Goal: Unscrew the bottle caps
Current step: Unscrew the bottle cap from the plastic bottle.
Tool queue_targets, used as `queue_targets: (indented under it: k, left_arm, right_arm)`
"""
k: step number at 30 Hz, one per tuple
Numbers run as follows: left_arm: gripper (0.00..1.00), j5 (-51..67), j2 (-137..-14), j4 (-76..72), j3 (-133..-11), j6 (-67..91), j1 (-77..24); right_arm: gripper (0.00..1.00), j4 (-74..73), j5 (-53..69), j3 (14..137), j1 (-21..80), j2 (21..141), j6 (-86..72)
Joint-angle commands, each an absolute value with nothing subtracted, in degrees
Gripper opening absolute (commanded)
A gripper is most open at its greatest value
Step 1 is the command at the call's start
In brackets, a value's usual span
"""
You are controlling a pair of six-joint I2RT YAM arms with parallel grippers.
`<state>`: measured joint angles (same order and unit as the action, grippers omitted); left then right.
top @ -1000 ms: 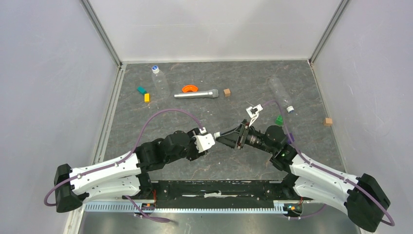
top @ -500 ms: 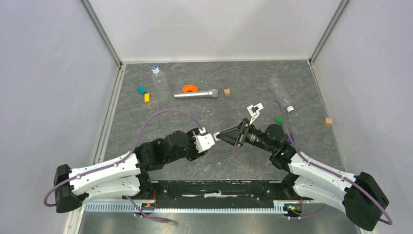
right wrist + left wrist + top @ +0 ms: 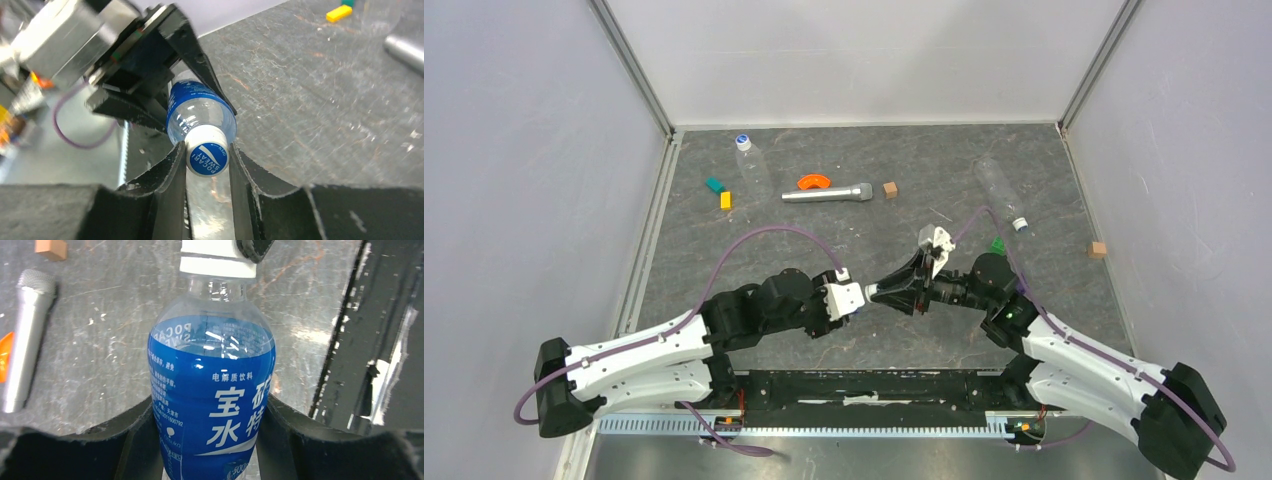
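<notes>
My left gripper [image 3: 210,440] is shut on the body of the short blue-label bottle [image 3: 212,390], held off the table between the two arms. Its white-rimmed, blue-topped cap [image 3: 207,157] points at my right gripper [image 3: 207,165], whose fingers press the cap on both sides. In the top view the two grippers [image 3: 861,298] [image 3: 876,292] meet tip to tip near the table's middle front. A clear bottle [image 3: 752,172] with its cap [image 3: 743,140] lies at the back left. Another clear bottle [image 3: 999,188] with its cap [image 3: 1021,226] lies at the back right.
A silver microphone-like cylinder [image 3: 827,192] and an orange curved piece [image 3: 813,181] lie at the back centre. Brown cubes [image 3: 890,189] [image 3: 1098,249], a green block [image 3: 997,245] and teal and yellow blocks [image 3: 715,185] [image 3: 725,200] are scattered about. Grey walls close three sides.
My right gripper has closed from open onto the cap, and its wrist has turned. The left gripper keeps its hold on the bottle.
</notes>
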<state>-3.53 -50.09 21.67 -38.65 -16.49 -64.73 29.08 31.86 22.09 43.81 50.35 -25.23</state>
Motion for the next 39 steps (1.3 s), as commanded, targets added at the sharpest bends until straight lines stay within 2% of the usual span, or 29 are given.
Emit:
queue_targets:
  k: [1, 6, 8, 11, 14, 16, 22, 27, 34, 39]
  left_arm:
    - [0.04, 8.92, -49.85, 17.93, -40.31, -15.83, -65.10]
    - [0.04, 10.81, -49.01, 16.76, -40.44, -15.69, -65.11]
    - [0.04, 9.26, -48.70, 17.30, -40.37, -15.83, -65.07]
    - [0.04, 4.05, -48.04, 17.70, -39.46, -15.80, -65.09]
    - [0.04, 0.17, -47.47, 18.38, -38.40, -14.86, -65.09]
    - [0.04, -1.45, -47.20, 17.26, -37.39, -14.71, -65.07]
    - [0.03, -7.60, -50.00, 13.94, -37.87, -15.40, -65.17]
    - [0.02, -8.86, -51.46, 14.37, -38.95, -16.70, -65.18]
    - [0.02, -9.31, -49.93, 15.81, -38.33, -15.50, -65.14]
    - [0.02, -9.92, -48.86, 16.06, -37.66, -15.34, -65.21]
  right_arm:
    - [0.30, 20.56, 42.30, 26.29, 44.11, 49.38, 2.08]
    - [0.37, 14.77, 42.02, 29.21, 44.10, 49.29, 12.94]
    - [0.53, 14.45, 38.77, 29.62, 44.12, 48.83, 11.74]
    - [0.66, 10.98, 29.88, 29.83, 44.12, 46.74, 3.31]
    - [0.81, 8.48, 27.57, 27.04, 44.16, 41.95, -3.27]
    - [0.87, 10.55, 26.16, 23.70, 44.14, 38.44, -9.00]
    - [0.89, 24.59, 17.76, 15.23, 44.17, 34.03, -27.59]
    - [0.89, 26.26, 7.32, 14.69, 44.11, 38.15, -39.03]
    - [0.89, 34.78, 13.46, 15.60, 44.12, 41.13, -46.31]
    - [0.89, 30.31, 13.68, 17.91, 44.08, 40.39, -46.51]
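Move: The right hand's fingertips are already closed on the white cap, which sits right at its hand point. The bottle's middle lies about 6 cm to its left and 7 cm lower. On the table some 20 cm below, the microphone is roughly 44 cm ahead and 11 cm left, and the green block about 27 cm ahead and 29 cm right. From the left hand, which keeps hold of the bottle, the cap is about 6 cm right, 7 cm up and 1 cm ahead. Still pinching the cap, the right fingers roll it, the hand's top tipping back towards the base by some 25 degrees. They then open wide, let go and draw off about 4 cm right, before the hand goes forward, dipping and rising again, and rolls the other way about 40 degrees. The left hand keeps its grip on the bottle, easing back 2 cm, then forward past its start. ##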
